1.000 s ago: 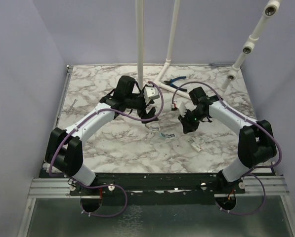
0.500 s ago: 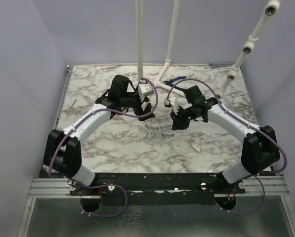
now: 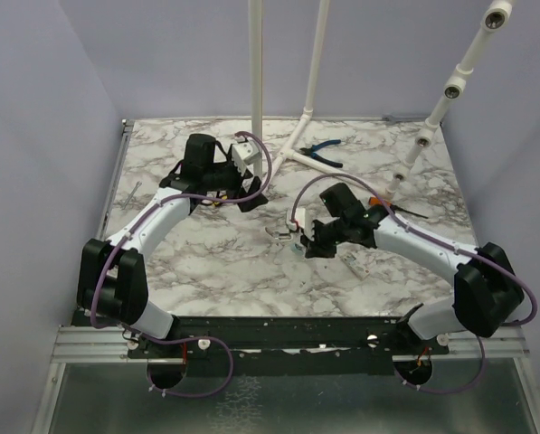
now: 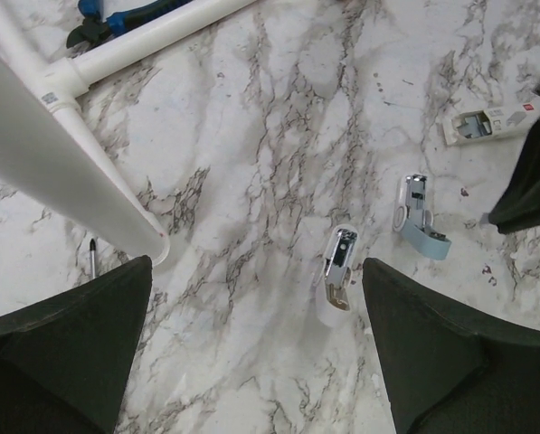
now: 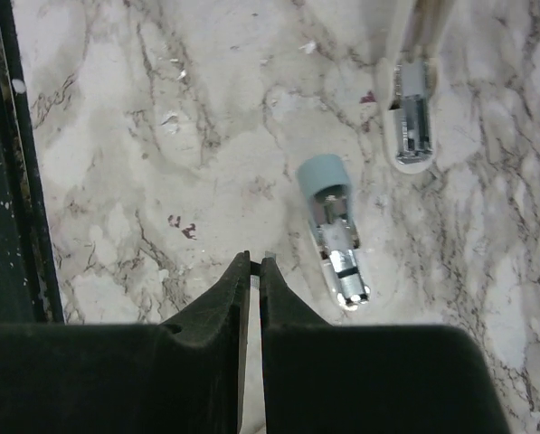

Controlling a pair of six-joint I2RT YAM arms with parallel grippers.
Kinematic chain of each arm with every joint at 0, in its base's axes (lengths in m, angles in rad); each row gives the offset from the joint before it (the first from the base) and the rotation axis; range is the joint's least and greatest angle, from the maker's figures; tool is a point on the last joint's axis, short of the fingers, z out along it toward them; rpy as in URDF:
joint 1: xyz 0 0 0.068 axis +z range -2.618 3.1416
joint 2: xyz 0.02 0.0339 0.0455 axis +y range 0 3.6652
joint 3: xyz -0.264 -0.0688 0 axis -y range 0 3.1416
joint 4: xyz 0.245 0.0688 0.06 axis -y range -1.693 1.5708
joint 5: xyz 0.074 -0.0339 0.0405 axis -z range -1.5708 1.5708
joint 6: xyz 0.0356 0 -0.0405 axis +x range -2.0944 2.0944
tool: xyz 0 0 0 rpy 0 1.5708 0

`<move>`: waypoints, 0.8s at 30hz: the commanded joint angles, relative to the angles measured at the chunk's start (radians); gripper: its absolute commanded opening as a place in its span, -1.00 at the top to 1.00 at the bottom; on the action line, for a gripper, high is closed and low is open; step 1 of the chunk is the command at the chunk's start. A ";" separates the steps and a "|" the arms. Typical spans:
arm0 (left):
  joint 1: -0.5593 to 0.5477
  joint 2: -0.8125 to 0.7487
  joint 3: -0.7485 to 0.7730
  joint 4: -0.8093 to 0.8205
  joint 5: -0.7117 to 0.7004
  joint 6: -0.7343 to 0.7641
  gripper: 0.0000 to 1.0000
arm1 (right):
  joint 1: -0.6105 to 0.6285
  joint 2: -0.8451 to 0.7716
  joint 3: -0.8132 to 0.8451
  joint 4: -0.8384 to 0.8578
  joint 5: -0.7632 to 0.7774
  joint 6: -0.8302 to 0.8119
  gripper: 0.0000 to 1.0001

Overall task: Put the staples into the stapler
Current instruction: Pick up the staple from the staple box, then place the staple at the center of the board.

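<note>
The stapler [image 5: 333, 217], pale blue with a silvery inner channel facing up, lies flat on the marble just ahead of my right gripper [image 5: 256, 260]. That gripper is shut, and a thin silvery strip of staples [image 5: 266, 256] shows between its tips. In the top view the right gripper [image 3: 301, 240] hangs low over the stapler at mid-table. My left gripper [image 4: 256, 362] is wide open and holds nothing. It is raised and looks down on the stapler [image 4: 421, 221]. In the top view the left gripper [image 3: 249, 192] is back and to the left.
A whitish stapler-like piece [image 4: 337, 271] [image 5: 412, 127] [image 3: 277, 233] lies beside the blue one. An open staple box [image 4: 487, 122] [image 3: 358, 267] sits to the right. White pipe frame [image 4: 71, 172] and blue-handled pliers [image 3: 322, 152] stand at the back.
The right gripper has swung left and toward the near edge, down over the stapler parts. The left arm has drawn back to the left, away from them.
</note>
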 commanded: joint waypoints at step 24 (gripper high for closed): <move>0.085 -0.027 -0.006 0.013 -0.076 0.027 -0.98 | 0.363 0.031 -0.334 0.583 0.473 -0.105 0.84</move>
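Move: The right hand still seems to hold a bit of staple in its nearly shut tips. The blue stapler lies some 4 cm ahead, about 1 cm left and 7 cm below; the white stapler is about 8 cm ahead and 9 cm left, and the staple box some 14 cm right and 1 cm back. From the left hand the blue stapler is about 8 cm back, 14 cm right and 18 cm below. Right hand sinks about 6 cm, back then left, beside the blue stapler; left hand retreats 4 cm left-forward. ##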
